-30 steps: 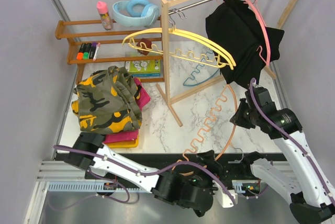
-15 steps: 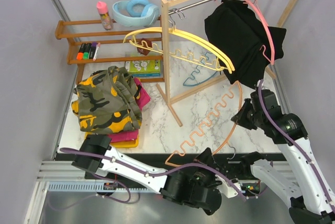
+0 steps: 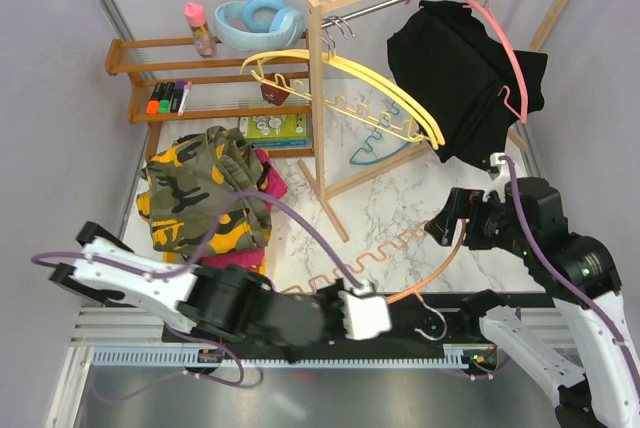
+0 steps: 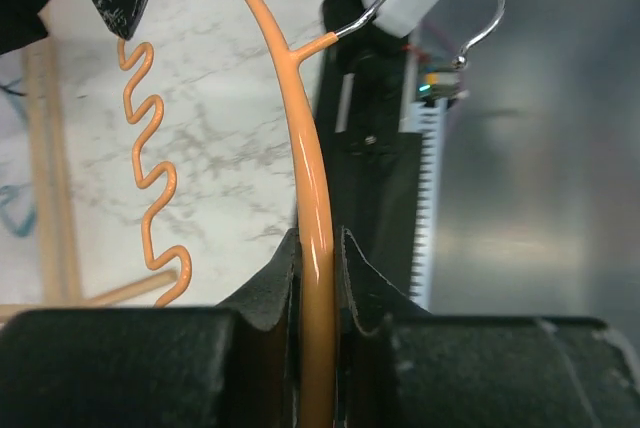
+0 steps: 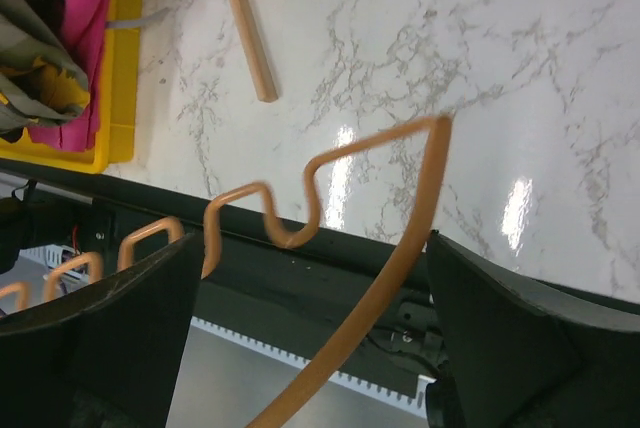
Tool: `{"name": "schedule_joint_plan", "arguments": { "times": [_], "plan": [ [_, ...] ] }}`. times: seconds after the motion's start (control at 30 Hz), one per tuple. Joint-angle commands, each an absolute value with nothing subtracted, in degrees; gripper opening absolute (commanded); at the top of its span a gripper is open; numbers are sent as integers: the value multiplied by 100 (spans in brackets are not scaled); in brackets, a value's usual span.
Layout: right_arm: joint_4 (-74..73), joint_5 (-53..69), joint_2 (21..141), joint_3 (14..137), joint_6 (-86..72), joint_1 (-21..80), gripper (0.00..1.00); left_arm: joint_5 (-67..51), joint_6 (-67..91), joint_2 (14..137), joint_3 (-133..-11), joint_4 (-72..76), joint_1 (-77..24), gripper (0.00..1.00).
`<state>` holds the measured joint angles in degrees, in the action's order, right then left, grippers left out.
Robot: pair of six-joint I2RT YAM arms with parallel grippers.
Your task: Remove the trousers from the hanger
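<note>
Black trousers (image 3: 455, 78) hang on a pink hanger (image 3: 503, 53) from the metal rail. Camouflage trousers (image 3: 200, 193) lie piled on magenta ones (image 3: 270, 183) at the left. An empty orange hanger (image 3: 395, 246) is held well above the table's near edge. My left gripper (image 3: 392, 298) (image 4: 318, 248) is shut on the orange hanger's (image 4: 298, 118) bar, just below its metal hook (image 4: 455, 8). My right gripper (image 3: 452, 230) (image 5: 315, 248) stands wide open around the orange hanger's (image 5: 420, 208) far end, its fingers (image 5: 500, 318) apart from it.
A wooden rack (image 3: 318, 78) carries yellow hangers (image 3: 350, 78). A blue hanger (image 3: 375, 143) lies on the marble under it. A shelf (image 3: 150, 73) with markers, a pink bottle (image 3: 198, 28) and a blue ring (image 3: 260, 16) stands at the back left. A yellow tray (image 3: 240, 273) holds the pile.
My left gripper closed on the orange hanger and my right gripper let it go. The hanger rose as the left arm swung.
</note>
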<state>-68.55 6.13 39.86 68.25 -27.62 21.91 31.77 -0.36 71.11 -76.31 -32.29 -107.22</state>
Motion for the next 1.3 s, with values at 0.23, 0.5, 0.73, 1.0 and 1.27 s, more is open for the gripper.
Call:
{"name": "schedule_joint_plan", "arguments": {
  "times": [0.23,0.5,0.73,1.0,1.27],
  "plan": [
    [-6196,1904,3146,8216,-906,2206,98,985,2099,5371,-7602,-3972,-10688,2],
    [-4557,5832,3112,7816,-1008,2303,98,739,3277,5045,-7717,-3597,-10556,2],
    [-3507,6960,3216,7374,-1372,2224,98,958,4341,4764,-7778,-3164,-10547,2],
    [-2339,7462,3121,6768,-2495,2294,98,1485,4773,4438,-7725,-2918,-10547,2],
    [-2276,7330,3260,6557,-2461,2461,97,1362,4623,4781,-8103,-2813,-10547,2]
  ]
}}
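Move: My left hand already grips the orange hanger near its neck; the hanger's free end is about 9 cm ahead of that hand, 14 cm to its right and a few centimetres lower. From my right hand, open, that end is roughly 2 cm back, 2 cm to the right and 3 cm below. From the right hand, the black trousers hang about 22 cm ahead, 3 cm to the right, and the yellow hangers 17 cm ahead, 16 cm left and higher. Keeping my left grip on the orange hanger, I lift it about 14 cm while carrying it left and somewhat back, rolling until my fingers point level to the right. My right hand, staying wide open, draws back and rises about 15 cm, drifts left and swings counter-clockwise until its fingers point left at my left hand, straddling the hanger's free end without closing. ##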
